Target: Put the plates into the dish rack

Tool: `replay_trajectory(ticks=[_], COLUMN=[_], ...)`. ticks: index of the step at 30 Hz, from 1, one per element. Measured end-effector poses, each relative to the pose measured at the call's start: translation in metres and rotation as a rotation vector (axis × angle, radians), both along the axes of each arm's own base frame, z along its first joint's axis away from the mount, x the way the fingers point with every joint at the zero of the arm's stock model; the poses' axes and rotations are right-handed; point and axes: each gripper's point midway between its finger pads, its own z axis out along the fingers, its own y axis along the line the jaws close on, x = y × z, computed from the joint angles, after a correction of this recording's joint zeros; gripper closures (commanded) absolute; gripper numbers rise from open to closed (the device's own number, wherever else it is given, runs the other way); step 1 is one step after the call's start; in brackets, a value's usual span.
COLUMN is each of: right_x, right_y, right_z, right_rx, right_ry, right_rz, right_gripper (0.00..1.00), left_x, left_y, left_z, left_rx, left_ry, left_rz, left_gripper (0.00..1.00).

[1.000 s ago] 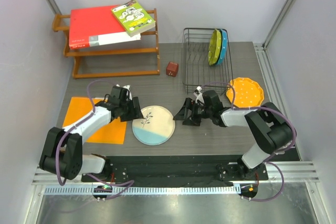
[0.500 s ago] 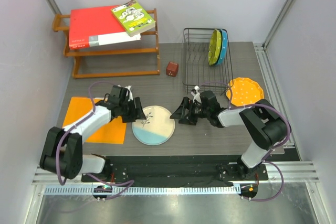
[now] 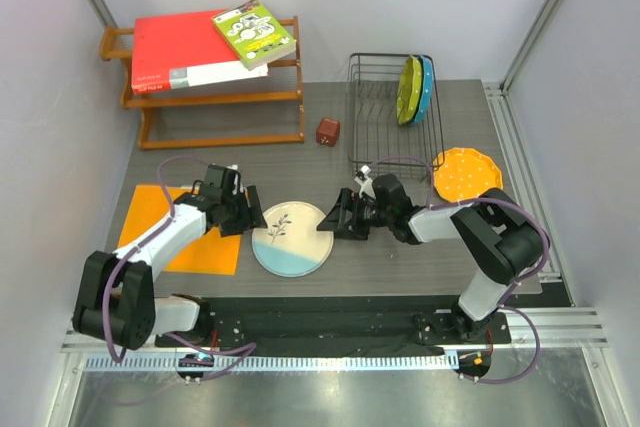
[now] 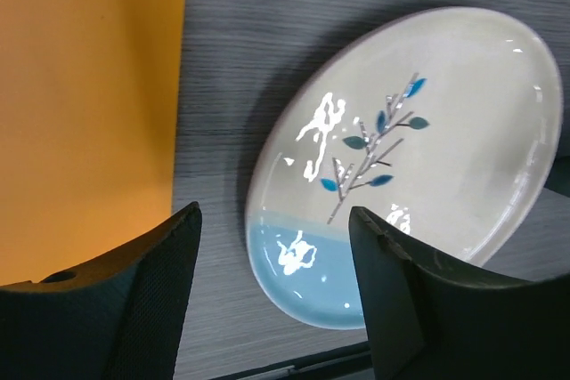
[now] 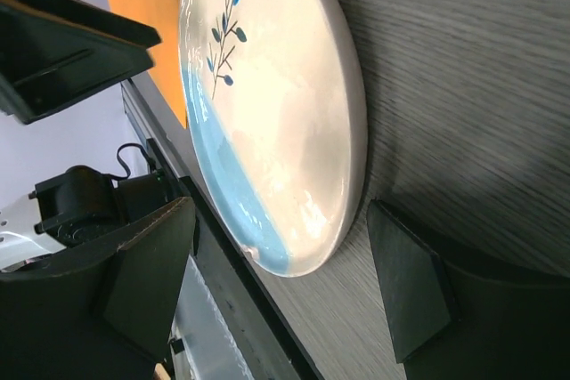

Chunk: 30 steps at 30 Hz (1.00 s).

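The cream plate (image 3: 292,238) with a pale-blue band and sprig lies flat on the table (image 3: 400,247) between my two grippers. My left gripper (image 3: 250,217) is open at the plate's left rim; in the left wrist view the cream plate (image 4: 419,149) starts between the left gripper's (image 4: 276,295) fingers. My right gripper (image 3: 340,219) is open at the plate's right rim, and the right wrist view shows the cream plate's (image 5: 267,113) edge inside the right gripper's (image 5: 280,287) gap. The dish rack (image 3: 380,112) holds a green plate (image 3: 408,90) and a blue plate (image 3: 427,85) upright. An orange-yellow plate (image 3: 466,175) lies right of the rack.
An orange mat (image 3: 180,227) lies under the left arm. A small brown cube (image 3: 327,132) sits left of the rack. A wooden shelf (image 3: 215,97) with a red folder and a green book stands at the back left.
My right gripper has slid left until its fingers straddle the plate's right rim. The left gripper has eased back a little and opened wider. The plate has stayed put.
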Motion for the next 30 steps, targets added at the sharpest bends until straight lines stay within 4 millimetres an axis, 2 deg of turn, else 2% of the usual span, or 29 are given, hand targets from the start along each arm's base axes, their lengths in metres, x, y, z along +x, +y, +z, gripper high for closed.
replay_trajectory(ticks=[3, 6, 12, 13, 17, 21, 24, 30], right_x=[-0.002, -0.001, 0.000, 0.000, 0.001, 0.001, 0.001, 0.007], right_y=[0.003, 0.004, 0.008, 0.008, 0.007, 0.008, 0.008, 0.016], right_z=[0.000, -0.001, 0.000, 0.000, 0.000, -0.001, -0.001, -0.002], right_rx=[-0.001, 0.001, 0.029, 0.036, 0.055, 0.061, 0.063, 0.063], right_ry=[0.000, 0.005, 0.029, 0.033, 0.042, 0.050, 0.060, 0.069], right_rz=[0.009, 0.007, -0.006, -0.009, -0.016, -0.020, -0.024, -0.028], right_gripper=[0.16, 0.14, 0.11, 0.12, 0.14, 0.16, 0.18, 0.21], left_x=[-0.004, -0.007, 0.004, 0.005, 0.010, 0.013, 0.016, 0.020], left_y=[0.005, 0.005, -0.013, -0.014, -0.009, -0.006, -0.005, -0.011], left_z=[-0.017, -0.032, -0.033, -0.034, -0.036, -0.039, -0.039, -0.039], left_rx=[0.022, 0.023, -0.071, -0.079, -0.088, -0.080, -0.085, -0.124], left_ry=[0.056, 0.097, 0.084, 0.086, 0.085, 0.073, 0.063, 0.053], left_rz=[0.015, 0.013, -0.009, -0.007, 0.012, 0.011, 0.009, -0.010], left_gripper=[0.33, 0.39, 0.55, 0.60, 0.71, 0.90, 0.99, 1.00])
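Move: Just beyond the left hand's open fingers, the cream-and-blue plate's middle lies about 8 cm to the right, 2 cm back and 5 cm below. From the right hand, its middle is some 9 cm left, 4 cm back and 3 cm below. The orange sheet centres about 17 cm left of the left hand, level with it and 6 cm down. The dish rack's middle is roughly 23 cm ahead of the right hand and 14 cm to its right, at about hand height. Sinking about 4 cm to the plate's left rim, the left hand then edges forward some 2 cm while its fingers shut; their closed tips end on that rim, bearing towards the right hand. The right hand all but stays with fingers wide around the opposite rim, creeping 1–2 cm left onto the plate and rolling slightly. ##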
